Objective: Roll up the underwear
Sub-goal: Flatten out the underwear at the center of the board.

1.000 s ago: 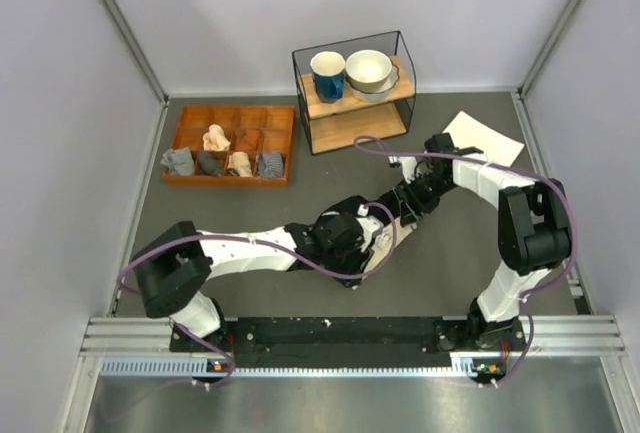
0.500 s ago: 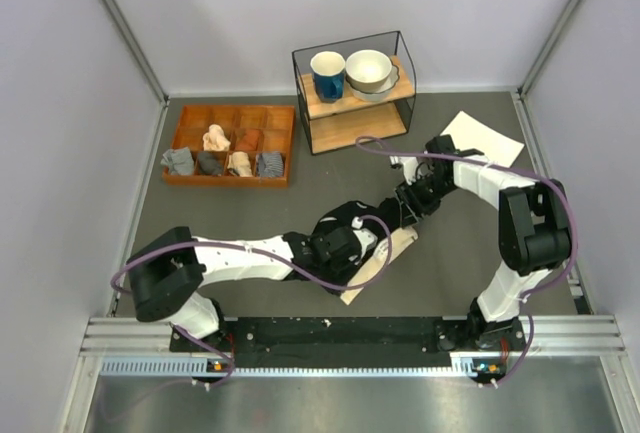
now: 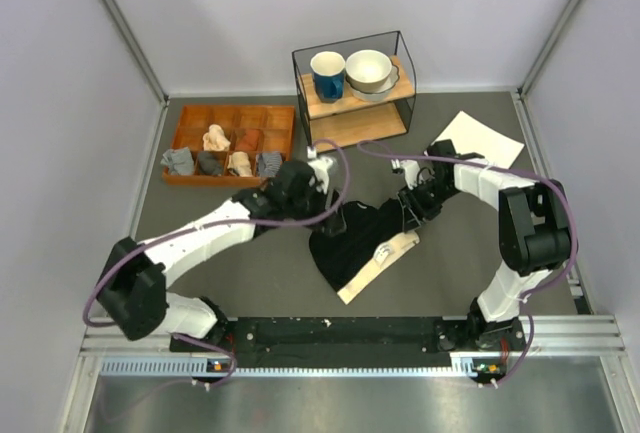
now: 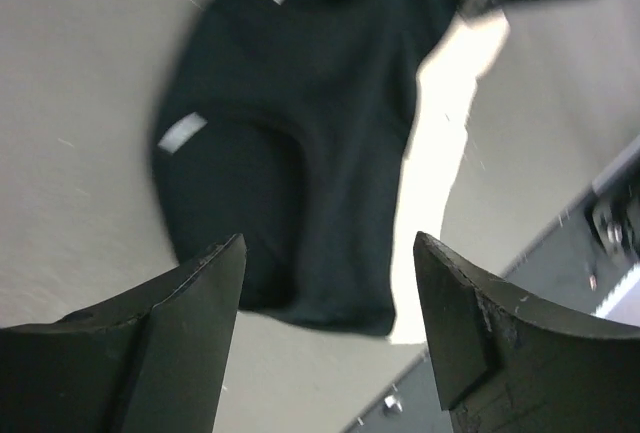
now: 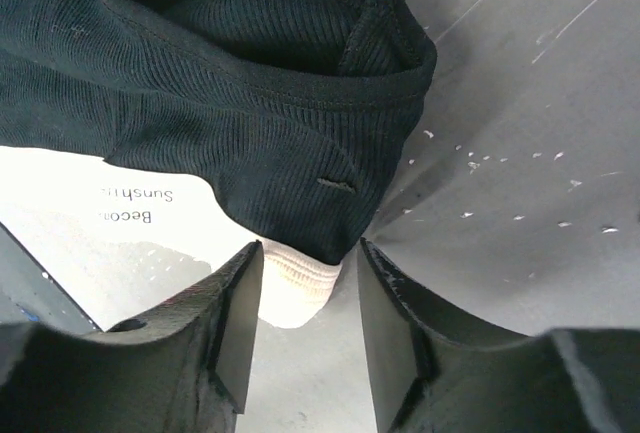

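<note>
The black underwear [image 3: 352, 238] lies spread on the grey table mid-front, its cream waistband [image 3: 385, 258] running along its right-front side. My right gripper [image 3: 408, 208] is at the garment's far right corner. In the right wrist view its jaws [image 5: 310, 248] stand narrow, with the black corner [image 5: 300, 183] and the waistband end [image 5: 292, 291] between the tips. My left gripper [image 3: 322, 175] hangs open and empty above and to the far left of the garment. The left wrist view [image 4: 328, 243] shows the underwear [image 4: 300, 103] below it, blurred.
A wooden tray [image 3: 235, 113] holding several small rolled garments sits at the back left. A wire shelf [image 3: 355, 123] with a cup and bowls stands at the back centre. White paper [image 3: 485, 135] lies at the back right. The arm bases line the near edge.
My left arm has pulled up and back to the left off the underwear, which now lies uncovered and spread. My right gripper has stayed at the corner.
</note>
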`<act>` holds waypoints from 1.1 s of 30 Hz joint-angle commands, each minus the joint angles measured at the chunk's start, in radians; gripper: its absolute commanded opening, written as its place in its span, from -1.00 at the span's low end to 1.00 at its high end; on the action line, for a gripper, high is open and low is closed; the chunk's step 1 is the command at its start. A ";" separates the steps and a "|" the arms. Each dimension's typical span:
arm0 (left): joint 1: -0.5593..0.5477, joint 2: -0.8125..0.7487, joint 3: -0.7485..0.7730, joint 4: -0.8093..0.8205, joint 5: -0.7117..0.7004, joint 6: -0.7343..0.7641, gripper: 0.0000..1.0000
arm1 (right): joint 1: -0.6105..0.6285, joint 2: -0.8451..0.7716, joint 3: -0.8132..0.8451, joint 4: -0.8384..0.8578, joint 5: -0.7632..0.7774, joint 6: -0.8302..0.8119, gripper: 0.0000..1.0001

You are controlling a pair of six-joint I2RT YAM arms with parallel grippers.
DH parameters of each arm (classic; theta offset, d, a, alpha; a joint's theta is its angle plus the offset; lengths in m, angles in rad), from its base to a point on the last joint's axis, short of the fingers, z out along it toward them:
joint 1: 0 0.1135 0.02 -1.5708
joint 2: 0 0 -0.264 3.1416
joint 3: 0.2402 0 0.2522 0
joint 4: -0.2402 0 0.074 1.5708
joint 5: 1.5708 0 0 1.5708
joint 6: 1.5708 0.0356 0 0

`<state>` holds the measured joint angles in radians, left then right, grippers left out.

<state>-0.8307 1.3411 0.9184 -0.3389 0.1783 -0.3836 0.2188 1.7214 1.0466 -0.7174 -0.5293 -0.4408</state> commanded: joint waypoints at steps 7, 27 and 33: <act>0.214 0.429 0.376 -0.103 0.119 0.181 0.40 | -0.073 -0.063 -0.033 -0.022 -0.035 -0.009 -0.66; 0.212 0.694 0.530 -0.115 0.132 0.229 -0.25 | -0.073 -0.060 -0.069 -0.043 -0.055 0.010 -0.43; 0.217 0.664 0.505 -0.094 0.075 0.197 -0.74 | -0.072 -0.036 -0.056 -0.053 -0.106 0.019 -0.77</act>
<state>-0.6159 2.0270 1.4132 -0.4564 0.3042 -0.1734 0.1474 1.6730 0.9749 -0.7570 -0.5781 -0.4339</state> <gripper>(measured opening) 0.176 0.158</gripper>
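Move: The underwear's far left corner lies some 13 cm ahead of the left hand, about 1 cm to its right and 11 cm below; the underwear's middle is only 4 cm ahead, 7 cm to the right. The striped sock in the organizer is roughly 24 cm ahead and 13 cm to the left. For the right hand, the right end of the pale band is at its fingertips, about 1 cm back and 1 cm below, the underwear's middle 4 cm back and 10 cm left. To the underwear's far left corner goes the left hand, swinging forward about 12 cm over the cloth, then sinking some 10 cm with a slight tilt, its fingers closing from wide to nearly shut on the dark edge. At the pale band's right end the right hand narrows its fingers on the cloth and drags it back and to the right, travelling roughly 3 cm at table height. ##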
